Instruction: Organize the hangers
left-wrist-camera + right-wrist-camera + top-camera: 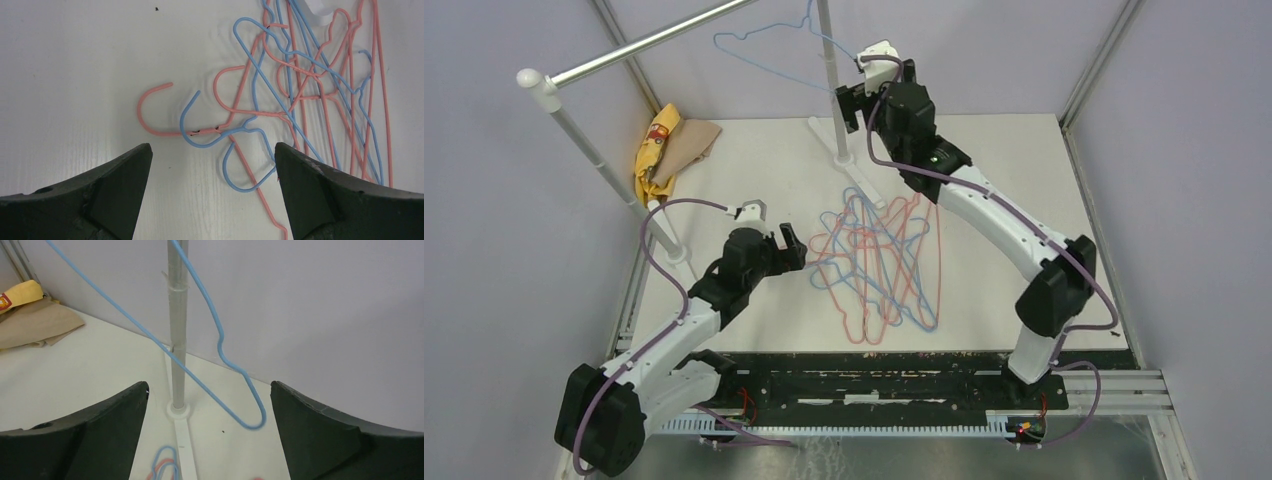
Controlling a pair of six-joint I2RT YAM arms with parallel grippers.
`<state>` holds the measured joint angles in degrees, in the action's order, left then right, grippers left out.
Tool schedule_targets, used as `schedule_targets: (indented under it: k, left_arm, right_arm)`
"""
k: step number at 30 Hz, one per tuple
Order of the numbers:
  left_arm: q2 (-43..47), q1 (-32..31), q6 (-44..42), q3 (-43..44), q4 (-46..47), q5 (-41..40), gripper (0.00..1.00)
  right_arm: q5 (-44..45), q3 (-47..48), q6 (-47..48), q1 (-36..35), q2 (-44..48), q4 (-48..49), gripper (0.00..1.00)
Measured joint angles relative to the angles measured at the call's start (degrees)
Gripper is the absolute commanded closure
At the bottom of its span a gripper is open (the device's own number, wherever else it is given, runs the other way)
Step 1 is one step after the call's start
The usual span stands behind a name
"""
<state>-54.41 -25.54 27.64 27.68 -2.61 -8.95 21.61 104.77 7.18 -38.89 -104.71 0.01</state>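
Observation:
A tangled pile of pink-red and light blue hangers (pixel 879 265) lies flat in the middle of the table. My left gripper (pixel 796 250) is open and empty at the pile's left edge. In the left wrist view the open gripper (pixel 211 150) sits just short of a pink hook (pixel 150 112) and a blue hook (pixel 200 140). One light blue hanger (pixel 754 58) hangs from the silver rail (pixel 644 45). My right gripper (pixel 861 92) is raised beside it, open. In the right wrist view the gripper (pixel 209 390) faces that hanger's lower corner (pixel 260 407) without touching it.
A white pole (pixel 832 80) with a flat foot stands just left of my right gripper and shows in the right wrist view (pixel 178 340). The rail's other pole (pixel 594 150) leans at the left. A yellow and tan cloth (pixel 669 145) lies at the back left.

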Motion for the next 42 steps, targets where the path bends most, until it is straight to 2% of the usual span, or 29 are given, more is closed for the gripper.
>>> schedule_targets:
  k: [8,11,13,16,18,21,26,28,30,32,42]
  left_arm:
    - [-2.86,0.00,0.00,-0.02,0.00,-1.20,0.01]
    - [-4.66,0.00,0.00,0.00,0.00,-1.46,0.01]
    - [-5.60,0.00,0.00,0.00,0.02,-1.46,0.01]
    - [-6.91,0.00,0.00,0.00,0.20,-1.46,0.01]
    - [-7.61,0.00,0.00,0.00,0.20,-1.46,0.01]
    - [-8.20,0.00,0.00,0.00,0.20,-1.44,0.01]
    - [-8.63,0.00,0.00,0.00,0.42,-1.42,0.01]
    - [-8.76,0.00,0.00,0.00,0.76,-1.40,0.01]
    - [-8.83,0.00,0.00,0.00,1.05,-1.40,0.01]
    - [-8.92,0.00,0.00,0.00,1.07,-1.40,0.01]
    - [-10.69,0.00,0.00,0.00,1.49,-1.40,0.01]
  right_arm:
    - [0.87,-16.28,-1.40,-0.44,19.67,-0.02,0.00]
    - [3.02,-26.01,-3.28,-1.20,28.28,-0.55,0.02]
    - [3.96,-32.33,-5.66,-1.79,32.50,-1.75,0.12]
    - [4.76,-42.10,-10.40,-2.38,36.20,-4.04,0.40]
    - [4.98,-48.28,-13.97,-2.60,36.68,-6.49,0.43]
    - [4.68,-55.12,-19.47,-2.62,35.58,-12.15,0.39]
    - [3.93,-59.28,-27.32,-2.62,34.36,-17.33,0.40]
    - [3.80,-60.57,-29.94,-2.62,34.32,-17.79,0.44]
    - [3.34,-62.07,-32.15,-2.62,34.23,-17.97,0.54]
    - [2.10,-64.19,-34.05,-2.62,34.23,-17.79,0.57]
    - [-9.75,-73.18,-40.50,-2.60,32.81,-13.66,0.54]
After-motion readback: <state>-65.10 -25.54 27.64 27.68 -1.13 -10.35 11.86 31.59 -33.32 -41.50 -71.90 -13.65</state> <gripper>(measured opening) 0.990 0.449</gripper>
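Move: The near right stretch of the blue hanger at the pile's right side lies about 25 cm back, 12 cm right and 39 cm below the right hand; from the left hand, some 32 cm right, 9 cm back and 12 cm below. The rightmost red hanger lies 12 cm beyond that stretch, 2 cm farther right. The rack's post foot is 10 cm ahead of the right hand, 6 cm left and on the table; the hung hanger's near corner is 8 cm straight ahead at hand height. To the blue hanger at the pile's right side comes the right hand, empty: it swings back and to the right away from the hung hanger, rising slightly at first, then drops steeply, some 36 cm down and 26 back overall. Its fingers tip down about 55 degrees and close to roughly half open, astride the blue wire. The left hand, wide open, sinks 5 cm over the hooks. ##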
